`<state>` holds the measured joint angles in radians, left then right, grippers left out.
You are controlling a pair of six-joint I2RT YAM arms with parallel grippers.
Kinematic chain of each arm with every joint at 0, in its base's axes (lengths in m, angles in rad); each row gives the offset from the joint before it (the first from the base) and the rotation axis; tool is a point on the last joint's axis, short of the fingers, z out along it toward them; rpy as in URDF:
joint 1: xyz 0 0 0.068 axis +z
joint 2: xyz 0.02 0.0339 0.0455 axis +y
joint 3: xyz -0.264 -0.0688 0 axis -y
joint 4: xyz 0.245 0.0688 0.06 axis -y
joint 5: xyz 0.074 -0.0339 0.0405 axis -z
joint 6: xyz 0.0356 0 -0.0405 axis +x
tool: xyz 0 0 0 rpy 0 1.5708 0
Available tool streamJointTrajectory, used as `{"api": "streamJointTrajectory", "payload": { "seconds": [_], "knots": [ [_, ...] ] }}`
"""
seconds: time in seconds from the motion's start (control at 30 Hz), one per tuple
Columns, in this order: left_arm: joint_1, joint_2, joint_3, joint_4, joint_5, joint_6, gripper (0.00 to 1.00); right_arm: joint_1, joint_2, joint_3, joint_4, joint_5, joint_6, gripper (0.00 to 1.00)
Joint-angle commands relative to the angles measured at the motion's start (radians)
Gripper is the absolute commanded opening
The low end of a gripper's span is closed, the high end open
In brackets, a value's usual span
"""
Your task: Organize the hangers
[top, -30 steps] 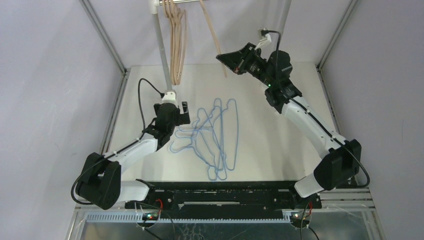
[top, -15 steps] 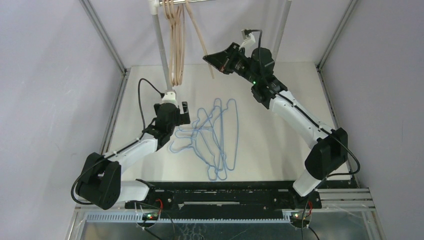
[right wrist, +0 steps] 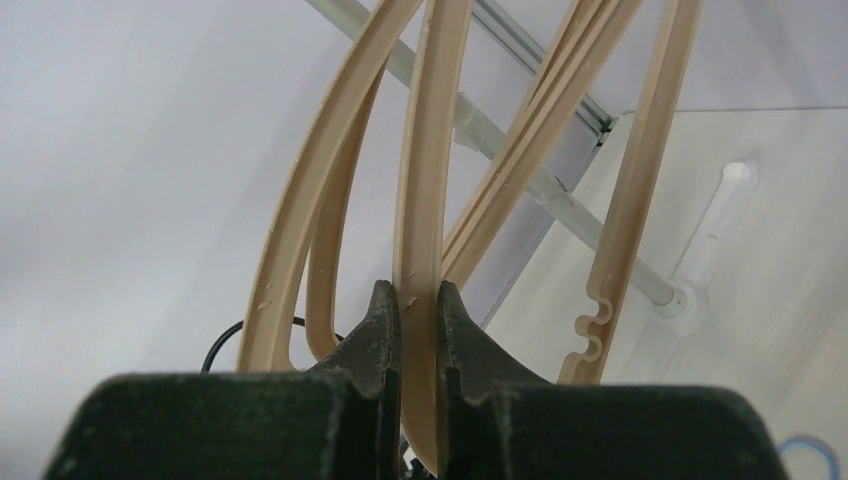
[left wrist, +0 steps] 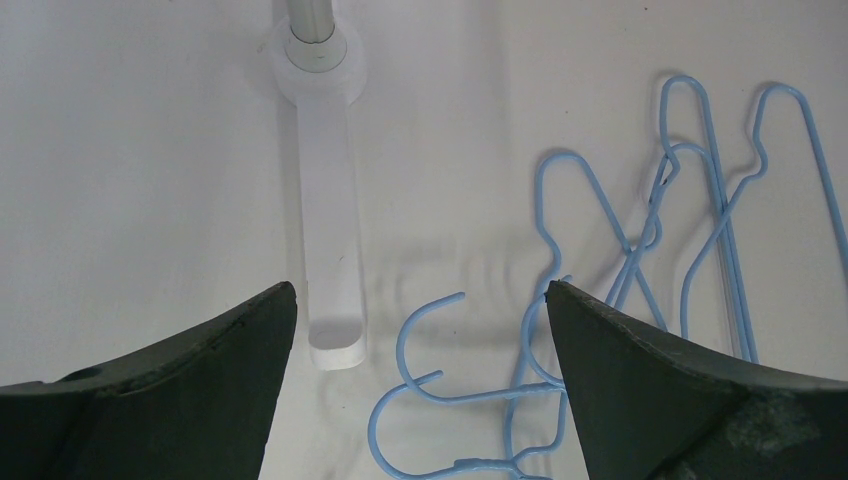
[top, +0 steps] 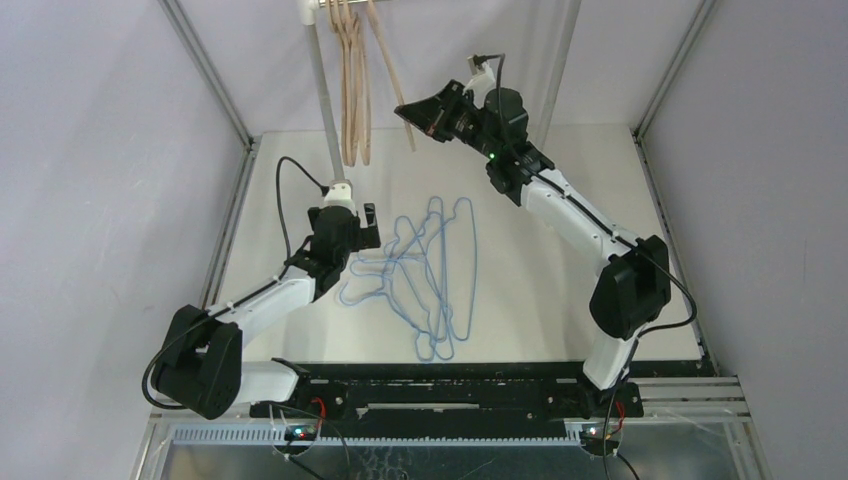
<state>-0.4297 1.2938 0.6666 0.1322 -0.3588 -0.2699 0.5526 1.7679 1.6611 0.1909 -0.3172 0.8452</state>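
Several light-blue wire hangers (top: 430, 270) lie tangled on the white table; their hooks show in the left wrist view (left wrist: 640, 250). My left gripper (top: 365, 222) hangs open and empty (left wrist: 420, 290) just above the hooks at the pile's left edge. Tan wooden hangers (top: 352, 100) hang from the rail at the back. My right gripper (top: 410, 112) is raised beside them, shut (right wrist: 412, 290) on the thin edge of one wooden hanger (right wrist: 425, 180), which hangs just right of the others (top: 392, 75).
The rail's silver post (top: 322, 90) stands on a white foot (left wrist: 328, 200) on the table (top: 560, 250), just behind my left gripper. A second post (top: 565, 50) stands at the back right. Frame uprights and lilac walls enclose the table.
My right arm has swung left with the wooden hanger, sliding it along the rail close to the other wooden hangers. The left arm and the blue hangers have not moved.
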Motion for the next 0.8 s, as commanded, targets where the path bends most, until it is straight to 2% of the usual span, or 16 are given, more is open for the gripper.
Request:
{"api": "streamJointTrajectory", "payload": {
  "seconds": [0.0, 0.3, 0.43, 0.5, 0.6, 0.63, 0.77],
  "knots": [
    [0.003, -0.024, -0.006, 0.032, 0.01, -0.002, 0.99, 0.014, 0.018, 0.072, -0.017, -0.002, 0.011, 0.02],
    [0.004, -0.018, -0.003, 0.035, 0.014, -0.004, 0.99, 0.051, 0.087, 0.187, -0.139, -0.04, -0.052, 0.03],
    [0.002, -0.019, -0.004, 0.035, 0.012, -0.005, 0.99, 0.06, 0.087, 0.17, -0.163, -0.047, -0.079, 0.08],
    [0.003, -0.019, -0.004, 0.034, 0.015, -0.005, 1.0, 0.061, 0.064, 0.125, -0.14, -0.036, -0.081, 0.17],
    [0.003, -0.019, -0.004, 0.035, 0.015, -0.004, 0.99, 0.062, 0.005, 0.065, -0.147, 0.023, -0.13, 0.48],
    [0.002, -0.019, -0.004, 0.035, 0.015, -0.004, 1.0, 0.063, -0.012, 0.051, -0.146, 0.037, -0.145, 0.55],
    [0.003, -0.018, -0.003, 0.035, 0.014, -0.004, 0.99, 0.06, -0.067, 0.006, -0.161, 0.069, -0.194, 0.63]
  ]
}}
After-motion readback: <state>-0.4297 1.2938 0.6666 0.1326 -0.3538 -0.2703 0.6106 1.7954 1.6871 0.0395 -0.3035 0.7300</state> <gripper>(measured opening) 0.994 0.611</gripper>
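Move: The wooden hanger in the right fingers hangs from the rod and is gripped near its lower end. The hanging bunch it is being taken to lies about 8 cm to that hand's left and 3 cm ahead, middle a little higher. Left rack post: some 13 cm left, 9 cm ahead; rod: roughly 10 cm ahead and 18 cm above, no sideways offset. From the idle left hand the bunch is about 9 cm ahead, 2 cm left, some 29 cm up. The wooden hanger, still pinched by the right hand, is carried left towards the bunch by about 3.5 cm, with a slight draw back. Then the fingers open to a bit over half and let go, while the hand sinks about 4 cm, eases back a little to the right and dips its fingertips some 10 degrees. ##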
